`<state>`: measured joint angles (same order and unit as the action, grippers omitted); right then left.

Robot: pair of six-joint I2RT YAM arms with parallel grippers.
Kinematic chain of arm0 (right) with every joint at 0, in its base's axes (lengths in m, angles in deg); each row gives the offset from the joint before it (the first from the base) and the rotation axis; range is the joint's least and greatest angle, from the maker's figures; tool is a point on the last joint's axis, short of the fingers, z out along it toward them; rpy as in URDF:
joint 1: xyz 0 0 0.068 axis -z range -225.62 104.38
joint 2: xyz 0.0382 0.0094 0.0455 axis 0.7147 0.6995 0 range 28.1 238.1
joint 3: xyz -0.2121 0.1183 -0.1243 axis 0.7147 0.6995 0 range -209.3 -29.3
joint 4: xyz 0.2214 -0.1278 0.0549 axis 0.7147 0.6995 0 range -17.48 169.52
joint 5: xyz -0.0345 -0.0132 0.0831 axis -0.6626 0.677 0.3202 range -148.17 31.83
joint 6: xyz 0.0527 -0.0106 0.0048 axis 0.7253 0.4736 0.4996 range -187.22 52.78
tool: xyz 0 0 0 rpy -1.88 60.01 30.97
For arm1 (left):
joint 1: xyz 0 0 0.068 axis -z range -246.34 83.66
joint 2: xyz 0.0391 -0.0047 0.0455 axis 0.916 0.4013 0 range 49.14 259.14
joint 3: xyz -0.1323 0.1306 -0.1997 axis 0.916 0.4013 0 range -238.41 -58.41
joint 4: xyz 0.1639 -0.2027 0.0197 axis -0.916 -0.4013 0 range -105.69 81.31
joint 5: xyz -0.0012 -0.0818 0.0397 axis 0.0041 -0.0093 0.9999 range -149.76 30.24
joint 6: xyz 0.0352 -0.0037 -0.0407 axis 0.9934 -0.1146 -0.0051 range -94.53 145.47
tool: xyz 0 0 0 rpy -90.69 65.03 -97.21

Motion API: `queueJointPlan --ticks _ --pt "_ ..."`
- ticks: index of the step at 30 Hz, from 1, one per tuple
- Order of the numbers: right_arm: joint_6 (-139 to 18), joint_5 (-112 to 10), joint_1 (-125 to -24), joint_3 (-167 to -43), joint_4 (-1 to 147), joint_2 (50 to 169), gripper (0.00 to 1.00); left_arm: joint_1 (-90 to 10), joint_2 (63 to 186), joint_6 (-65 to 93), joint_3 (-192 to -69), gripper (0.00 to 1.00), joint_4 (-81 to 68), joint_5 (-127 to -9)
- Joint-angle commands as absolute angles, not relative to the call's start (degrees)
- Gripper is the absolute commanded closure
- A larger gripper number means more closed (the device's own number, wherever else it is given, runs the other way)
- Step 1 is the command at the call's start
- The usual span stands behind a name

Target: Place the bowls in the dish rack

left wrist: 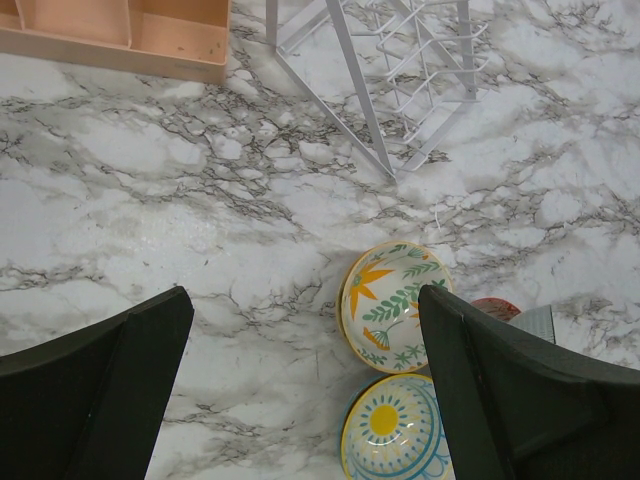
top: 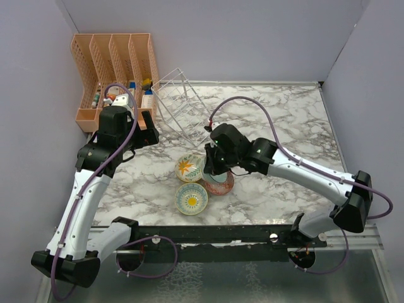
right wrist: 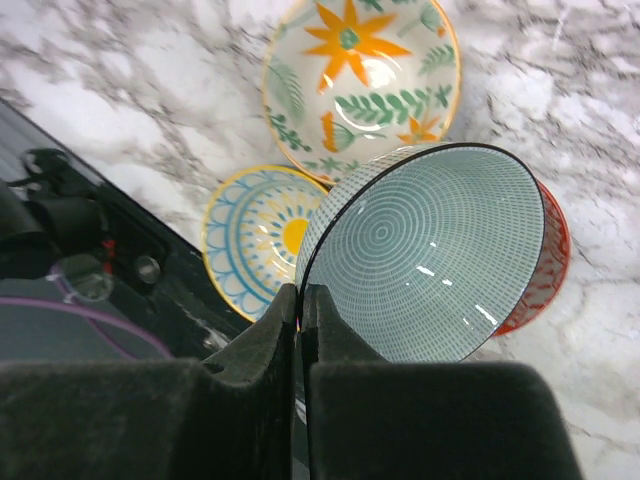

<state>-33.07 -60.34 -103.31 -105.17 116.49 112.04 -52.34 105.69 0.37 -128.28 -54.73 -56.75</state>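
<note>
My right gripper point(right wrist: 300, 300) is shut on the near rim of the teal bowl point(right wrist: 440, 250), which tilts over a red-sided bowl point(right wrist: 552, 255). From above, that gripper point(top: 211, 169) sits at mid-table over the red-sided bowl point(top: 226, 187). The orange-flower bowl point(top: 188, 166) point(right wrist: 360, 80) and the yellow-sun bowl point(top: 191, 198) point(right wrist: 255, 235) rest on the marble beside it. The clear wire dish rack point(top: 180, 104) point(left wrist: 400, 80) stands behind them with nothing in it. My left gripper point(top: 146, 129) point(left wrist: 305, 300) hovers open and holds nothing, left of the rack, with the flower bowl point(left wrist: 390, 305) and the sun bowl point(left wrist: 390, 430) below it.
An orange slotted organizer point(top: 113, 63) point(left wrist: 120, 35) with small bottles stands at the back left, close to the left arm. Purple walls close in the marble table point(top: 297, 126) on three sides. The black mounting rail point(top: 208, 233) runs along the near edge.
</note>
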Motion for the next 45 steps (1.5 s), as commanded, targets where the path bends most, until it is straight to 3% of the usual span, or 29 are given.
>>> queueJointPlan --ticks 1,7,13,26,35,45 --pt "-33.89 -54.63 -99.47 -107.35 104.59 108.65 0.99 -52.1 105.56 0.93 -130.57 0.01 -55.33 -56.67" --pt "-31.16 -45.94 -89.07 -106.81 88.94 109.17 0.99 -52.05 106.26 1.38 -132.88 0.01 -55.82 -56.19" --pt "-18.95 -41.25 -81.68 -100.45 65.61 112.1 0.99 -52.05 106.88 1.55 -134.09 0.01 -55.65 -55.98" --pt "-1.86 -52.81 -79.54 -89.31 19.01 125.17 0.99 -51.71 107.54 3.09 -132.56 0.01 -55.48 -54.58" --pt "8.41 -57.48 -79.6 -87.31 3.84 136.45 0.99 -50.8 107.94 3.33 -130.69 0.01 -55.45 -54.45" --pt "10.2 -62.06 -79.61 -84.9 1.28 138.95 0.99 -49.82 108.21 3.93 -130.1 0.01 -55.45 -53.96"
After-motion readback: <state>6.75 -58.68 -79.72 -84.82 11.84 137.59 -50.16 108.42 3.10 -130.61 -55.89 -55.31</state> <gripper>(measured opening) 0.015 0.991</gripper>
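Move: The right hand already holds the green bowl by its rim. The dish rack's middle lies some 29 cm ahead, 10 cm to its left and 9 cm below. About 14 cm below the hand, the red bowl sits 5 cm ahead and 6 cm right, the flower bowl 11 cm ahead and 7 cm left, and the yellow bowl 3 cm back and 6 cm left. From the left hand the rack is about 20 cm ahead, 13 cm right and 18 cm down. Still pinching the green bowl's rim, the right hand sweeps it about 25 cm forward to the rack's right side, arching up some 10 cm on the way and then sinking most of that again. The wrist rolls nearly 80 degrees, left side rising, until the fingers point left and forward, about level. The empty left hand bobs up about 2 cm and settles back, open. ##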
